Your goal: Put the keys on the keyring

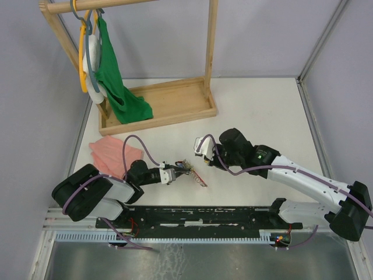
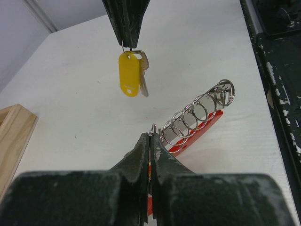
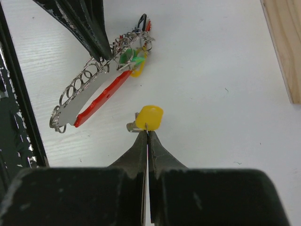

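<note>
My right gripper (image 3: pixel 147 133) is shut on the small wire loop of the yellow-tagged key (image 3: pixel 149 117), which hangs below its tips (image 2: pixel 126 44) above the table. The key's silver blade (image 2: pixel 143 75) shows behind the tag. My left gripper (image 2: pixel 150 136) is shut on a ring near the middle of the keyring (image 2: pixel 197 113), a chain of several silver rings along a red strip (image 2: pixel 200 134). In the right wrist view a bunch of tags, one of them green (image 3: pixel 126 56), sits on the keyring by the left fingers (image 3: pixel 96 42). From above, the two grippers (image 1: pixel 178 170) (image 1: pixel 199 156) are close together.
A wooden rack (image 1: pixel 169 108) with hangers and a green garment (image 1: pixel 116 81) stands at the back left. A pink cloth (image 1: pixel 111 153) lies near the left arm. A black rail (image 1: pixel 204 214) runs along the near edge.
</note>
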Controlling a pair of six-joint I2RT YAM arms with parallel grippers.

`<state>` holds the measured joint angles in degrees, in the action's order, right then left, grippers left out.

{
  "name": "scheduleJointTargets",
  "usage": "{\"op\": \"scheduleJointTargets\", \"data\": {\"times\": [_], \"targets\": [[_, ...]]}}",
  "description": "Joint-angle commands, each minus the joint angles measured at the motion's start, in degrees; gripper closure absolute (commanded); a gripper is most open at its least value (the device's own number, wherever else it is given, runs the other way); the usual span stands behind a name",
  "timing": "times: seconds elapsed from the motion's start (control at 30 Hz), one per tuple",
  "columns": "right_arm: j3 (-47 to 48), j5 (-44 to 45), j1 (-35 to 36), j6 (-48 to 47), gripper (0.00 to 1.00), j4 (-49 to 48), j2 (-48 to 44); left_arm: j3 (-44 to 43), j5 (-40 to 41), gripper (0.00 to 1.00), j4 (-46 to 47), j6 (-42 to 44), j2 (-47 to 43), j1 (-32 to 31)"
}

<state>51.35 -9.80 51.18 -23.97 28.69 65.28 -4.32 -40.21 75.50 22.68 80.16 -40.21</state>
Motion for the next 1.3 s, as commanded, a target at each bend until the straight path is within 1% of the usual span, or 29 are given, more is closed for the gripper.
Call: {"op": "scheduleJointTargets", "data": {"times": [0.0,0.07,0.2,0.33,0.63,0.73,0.87,1.27], "targets": [[-1.2,-6.3,0.1,-9.4,0.99,-3.5,1.0,0.0,-5.0,0.97,7.3,4.2,2.0,0.2],[-1.7,-8.4,0.4,-11.8,0.99,-2.7,2.2,0.4,-5.2,0.97,8.5,4.1,3.5,0.3],[-4.6,-9.3,2.2,-13.7,0.99,-6.3,2.4,1.0,-4.4,0.97,11.3,3.5,5.0,0.2],[-7.6,-7.8,4.3,-14.6,0.99,-11.0,2.1,1.8,-2.7,0.97,14.7,2.0,5.9,0.2],[-12.6,-2.9,7.5,-16.4,0.99,-19.9,2.5,1.3,-3.3,0.97,22.4,-4.0,11.3,0.2],[-13.9,-2.1,8.2,-16.5,0.99,-22.7,2.5,1.0,-3.7,0.97,23.1,-4.9,12.2,0.2],[-14.4,-1.3,8.6,-16.3,0.99,-23.4,3.3,1.0,-3.6,0.97,23.2,-5.1,12.0,0.2],[-14.7,-0.1,9.3,-11.0,0.99,-26.9,6.3,1.1,-2.8,0.97,23.5,-6.1,11.7,0.2]]}}
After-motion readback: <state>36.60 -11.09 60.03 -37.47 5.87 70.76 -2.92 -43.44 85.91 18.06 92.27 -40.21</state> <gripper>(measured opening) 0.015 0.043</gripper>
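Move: My right hand holds a yellow key. The coil loop it goes for, pinched in my left fingertips, is about 7 cm to its left, 2 cm back and 4 cm below. From my left hand, the yellow key is about 7 cm to the right, 2 cm ahead and 3 cm up. The blue keys at the keyring's far end are some 3 cm ahead and 3 cm left of that hand, and the bare end is about 6 cm back and 6 cm right, both about 1 cm lower. I bring the yellow key down about 7 cm with my right hand, drawing back some 3 cm early on and moving left about 4 cm towards the coil loop in my left fingertips, turning the wrist some 20 degrees counter-clockwise. My left hand keeps its pinch on the keyring, sinks about 3 cm and eases back slightly; both grippers stay shut. ##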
